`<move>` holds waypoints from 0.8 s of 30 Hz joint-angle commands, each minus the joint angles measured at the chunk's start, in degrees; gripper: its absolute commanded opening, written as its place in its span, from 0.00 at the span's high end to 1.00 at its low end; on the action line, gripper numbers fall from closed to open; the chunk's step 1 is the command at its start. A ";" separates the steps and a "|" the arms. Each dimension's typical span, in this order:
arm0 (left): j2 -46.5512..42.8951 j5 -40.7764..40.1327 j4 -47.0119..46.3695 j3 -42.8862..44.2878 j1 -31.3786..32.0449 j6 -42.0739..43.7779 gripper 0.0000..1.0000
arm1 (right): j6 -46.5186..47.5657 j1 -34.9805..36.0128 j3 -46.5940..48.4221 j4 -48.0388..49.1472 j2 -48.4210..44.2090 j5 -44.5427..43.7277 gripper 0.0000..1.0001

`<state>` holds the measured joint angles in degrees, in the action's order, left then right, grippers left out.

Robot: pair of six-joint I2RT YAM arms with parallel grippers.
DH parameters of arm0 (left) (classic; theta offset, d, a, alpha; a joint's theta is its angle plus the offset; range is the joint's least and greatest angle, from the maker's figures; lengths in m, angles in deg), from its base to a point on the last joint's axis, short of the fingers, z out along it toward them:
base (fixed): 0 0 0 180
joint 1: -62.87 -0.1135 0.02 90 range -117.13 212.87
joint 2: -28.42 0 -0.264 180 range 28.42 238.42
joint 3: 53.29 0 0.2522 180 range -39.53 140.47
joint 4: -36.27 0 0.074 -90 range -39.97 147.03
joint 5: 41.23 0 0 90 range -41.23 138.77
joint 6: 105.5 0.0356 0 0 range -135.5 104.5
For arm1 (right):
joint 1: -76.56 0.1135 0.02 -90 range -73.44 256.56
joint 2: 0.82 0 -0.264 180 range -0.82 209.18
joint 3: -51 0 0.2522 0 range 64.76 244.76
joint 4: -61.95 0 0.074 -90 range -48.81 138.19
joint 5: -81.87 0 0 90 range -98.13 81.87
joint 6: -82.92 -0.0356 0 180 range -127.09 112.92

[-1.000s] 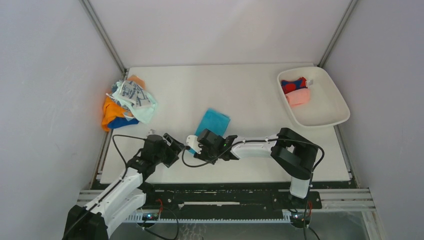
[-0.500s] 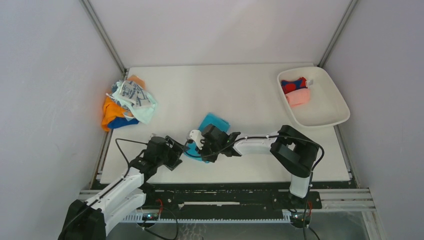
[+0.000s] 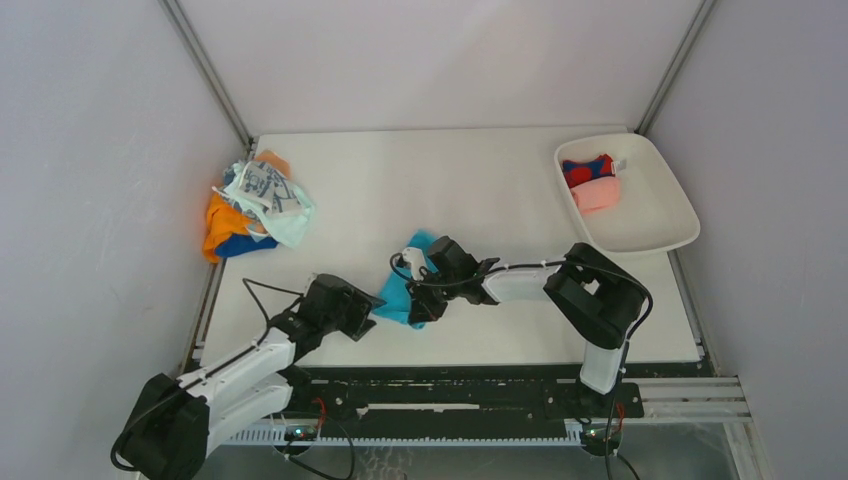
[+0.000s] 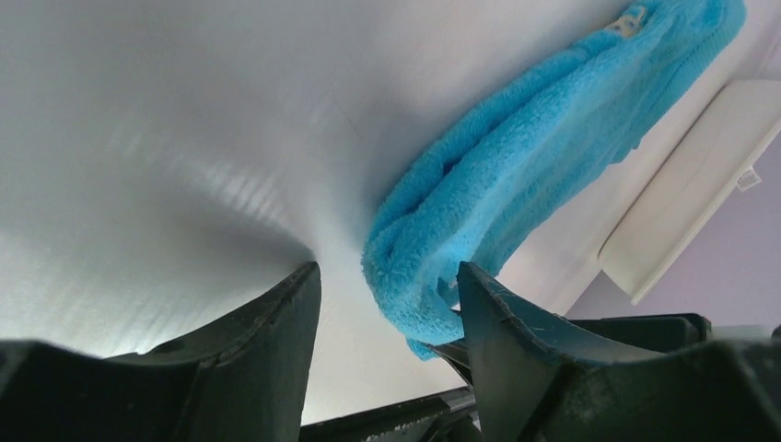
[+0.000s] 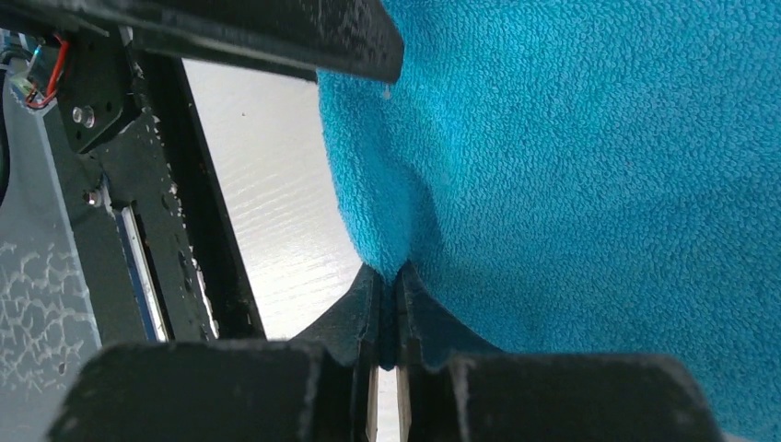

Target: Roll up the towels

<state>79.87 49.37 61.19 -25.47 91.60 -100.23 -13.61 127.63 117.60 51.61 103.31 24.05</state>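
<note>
A bright blue towel (image 3: 402, 292) lies bunched near the table's front middle. My right gripper (image 3: 422, 304) is shut on its edge; in the right wrist view the fingertips (image 5: 379, 293) pinch a ridge of the blue towel (image 5: 589, 166). My left gripper (image 3: 368, 306) sits just left of the towel, open. In the left wrist view the folded end of the towel (image 4: 516, 157) hangs between its two fingers (image 4: 276, 350), not clamped. Other towels, orange, mint and printed white, lie heaped (image 3: 255, 205) at the far left.
A white tray (image 3: 660, 225) stands at the back right, holding a red-and-blue rolled towel (image 3: 588, 170) and a pink one (image 3: 597, 194). The table's front rail (image 3: 450, 385) runs just in front of both grippers. The enclosure walls close in left and right.
My right gripper shut on the blue towel's near edge. The left gripper slid right to the towel's end and its jaws narrowed.
</note>
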 commanded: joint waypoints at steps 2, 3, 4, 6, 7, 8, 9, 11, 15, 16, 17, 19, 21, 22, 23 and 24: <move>0.69 -3.33 1.18 1.37 2.99 -5.43 0.39 | -3.66 0.17 -0.57 4.66 -0.71 1.57 1.00; 1.01 -3.77 1.41 1.63 3.00 -5.45 0.41 | -3.86 0.17 -0.74 5.09 -0.69 1.64 1.00; 1.36 -4.47 1.78 1.93 3.00 -5.37 0.42 | -4.13 0.13 -0.92 5.37 -0.61 1.72 1.00; 2.31 -6.18 3.28 2.54 3.00 -5.36 0.46 | -4.28 0.17 -1.26 5.67 -0.68 1.69 1.00; 2.65 -6.89 3.61 2.70 3.00 -5.25 0.49 | -4.33 0.17 -1.53 5.90 -0.80 1.68 1.00; 3.08 -7.84 3.78 2.79 3.02 -5.13 0.51 | -4.37 0.17 -1.82 6.13 -0.90 1.66 1.00; 3.63 -8.90 4.22 2.89 3.00 -5.22 0.53 | -4.31 0.22 -2.08 6.30 -1.06 1.38 1.00; 4.44 -9.96 4.35 3.36 3.00 -5.03 0.58 | -3.81 0.45 -2.48 6.02 -1.41 0.70 1.00; 6.59 -10.44 5.07 5.75 3.01 -2.94 0.72 | -2.35 1.31 -2.93 5.92 -2.20 -1.06 1.00; 6.86 -10.19 5.50 6.32 3.00 -2.62 0.82 | -2.02 1.56 -3.00 5.97 -2.47 -1.42 1.00; 6.87 -9.92 5.80 6.73 3.06 -2.42 0.91 | -1.65 1.86 -3.00 5.90 -2.77 -2.09 0.99; 6.41 -9.52 6.42 7.40 3.08 -2.37 0.99 | -0.34 2.91 -3.30 5.83 -3.92 -3.82 0.94; 5.57 -9.48 7.79 8.29 3.09 -2.43 1.00 | 1.34 4.17 -3.65 5.82 -5.59 -6.03 0.80; 5.12 -9.41 8.73 8.86 3.09 -2.34 1.00 | 2.33 4.94 -4.02 5.81 -6.81 -7.72 0.73; 4.83 -9.39 9.75 9.44 3.13 -2.25 1.00 | 3.44 5.90 -4.51 5.99 -8.13 -9.69 0.67; 4.60 -9.37 11.11 10.10 3.17 -2.16 1.00 | 4.73 6.95 -5.10 6.41 -9.42 -11.92 0.61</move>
<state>86.09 41.57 67.63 -19.94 94.48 -103.82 -14.24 131.37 113.88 55.76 100.43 19.00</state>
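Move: The blue towel's near-left corner, which I go for, lies just off my left fingertips: about 1 cm ahead, 1 cm right and 1 cm below. My right hand still pinches the towel's near-right edge about 7 cm right and 1 cm back of my left hand. The towel's middle is roughly 8 cm ahead and 6 cm right of it. From my right hand, that left corner lies some 7 cm left and 2 cm ahead. With my right hand keeping the near-right edge, I ease my open left hand just under 1 cm back and right, then work it about 2 cm left and forward while sinking 1 cm, and shut the fingers on the near-left corner, rising slightly. My right hand draws back about 1.5 cm and, late on, opens partway to let go. ##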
